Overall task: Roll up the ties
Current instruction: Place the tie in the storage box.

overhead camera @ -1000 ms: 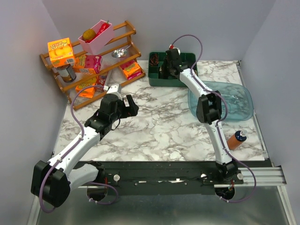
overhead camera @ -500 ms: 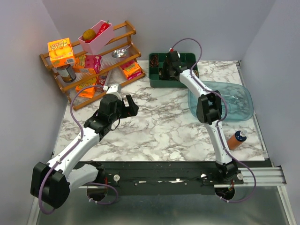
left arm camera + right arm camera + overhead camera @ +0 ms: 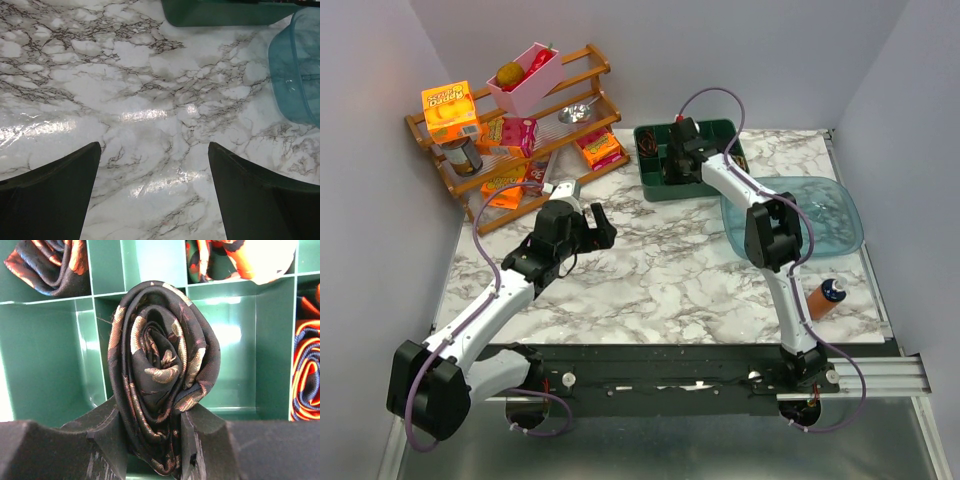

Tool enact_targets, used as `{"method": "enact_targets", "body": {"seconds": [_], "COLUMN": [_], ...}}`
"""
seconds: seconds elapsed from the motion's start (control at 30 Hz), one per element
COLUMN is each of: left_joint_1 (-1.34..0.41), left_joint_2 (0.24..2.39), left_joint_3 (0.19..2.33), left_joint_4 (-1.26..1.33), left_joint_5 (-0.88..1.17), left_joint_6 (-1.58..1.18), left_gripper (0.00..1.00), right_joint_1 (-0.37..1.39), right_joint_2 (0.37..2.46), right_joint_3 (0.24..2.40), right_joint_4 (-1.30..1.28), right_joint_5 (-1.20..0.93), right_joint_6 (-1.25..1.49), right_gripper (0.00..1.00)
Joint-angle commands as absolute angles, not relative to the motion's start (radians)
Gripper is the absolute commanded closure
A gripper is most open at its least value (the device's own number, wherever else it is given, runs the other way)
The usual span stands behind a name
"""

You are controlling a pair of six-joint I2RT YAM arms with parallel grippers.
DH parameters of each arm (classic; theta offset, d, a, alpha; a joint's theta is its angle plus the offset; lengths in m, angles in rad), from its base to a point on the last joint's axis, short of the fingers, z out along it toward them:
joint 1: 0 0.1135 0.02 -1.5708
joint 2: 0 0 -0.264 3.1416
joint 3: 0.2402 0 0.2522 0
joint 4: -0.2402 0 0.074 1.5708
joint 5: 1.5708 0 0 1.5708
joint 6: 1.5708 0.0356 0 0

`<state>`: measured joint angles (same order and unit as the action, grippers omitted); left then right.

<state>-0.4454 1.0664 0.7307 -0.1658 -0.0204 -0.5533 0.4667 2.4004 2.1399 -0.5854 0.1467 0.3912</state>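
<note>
A rolled tie [image 3: 157, 365], dark fabric with a tan-gold pattern, is pinched between the fingers of my right gripper [image 3: 155, 410]. It hangs just above a divider of the green compartment tray [image 3: 45, 355]. Other rolled ties lie in compartments at the top left [image 3: 50, 265], top right [image 3: 235, 260] and right edge [image 3: 306, 375]. From above, the right gripper [image 3: 682, 140] is over the tray [image 3: 655, 188] at the back of the table. My left gripper [image 3: 582, 208] hovers over bare marble, jaws wide open [image 3: 154, 146], nothing between them.
A wooden rack [image 3: 582, 58] with boxes, a can and a pink bin [image 3: 525, 80] stands at the back left. A clear blue bowl [image 3: 815, 215] sits right of the tray, and its rim [image 3: 300, 75] shows in the left wrist view. An orange bottle [image 3: 823, 298] stands near the right edge.
The right gripper has shifted slightly toward the front of the table over the tray, still holding the rolled tie. The left arm has hardly moved.
</note>
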Motion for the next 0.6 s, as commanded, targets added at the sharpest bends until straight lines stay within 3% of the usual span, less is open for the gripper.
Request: {"method": "enact_targets", "body": {"seconds": [0.0,0.27,0.4,0.57], "left_joint_1": [-0.446,-0.446,-0.446,-0.446], "left_joint_2": [1.074,1.083,1.092,1.101], "left_joint_3": [0.747,0.75,0.749,0.746], "left_joint_4": [-0.153,-0.156,-0.15,-0.137], "left_joint_5": [-0.003,-0.003,-0.003,-0.002], "left_joint_6": [-0.535,-0.532,-0.534,-0.54], "left_gripper": [0.01,0.01,0.01,0.01], "right_joint_1": [0.477,0.48,0.485,0.488], "right_joint_2": [2.372,2.275,2.226,2.187], "right_joint_3": [2.086,2.022,2.01,2.005], "right_joint_4": [-0.672,-0.629,-0.626,-0.621], "right_joint_5": [0.14,0.086,0.069,0.092], "right_joint_6": [0.354,0.344,0.344,0.333], "right_gripper": [0.64,0.27,0.15,0.11]}}
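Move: The rolled tie is pinched in my right hand, its middle about 2 cm ahead of and 1 cm below the hand point, at the storage box's narrow front compartment, second from the left. From this hand a dark tie sits some 8 cm ahead and 6 cm left, an orange tie 8 cm ahead and 3 cm right, and a striped tie 2 cm ahead and 8 cm right. From my left hand, the tie is roughly 14 cm ahead, 16 cm right and 12 cm below. With my right hand low in the box and still gripping the tie, I ease back about 1.5 cm towards my base, starting to open the fingers as I go. Then I spread them almost fully, letting go of the tie, and lift some 5 cm up and slightly farther back, off the tie and clear of the compartment. ##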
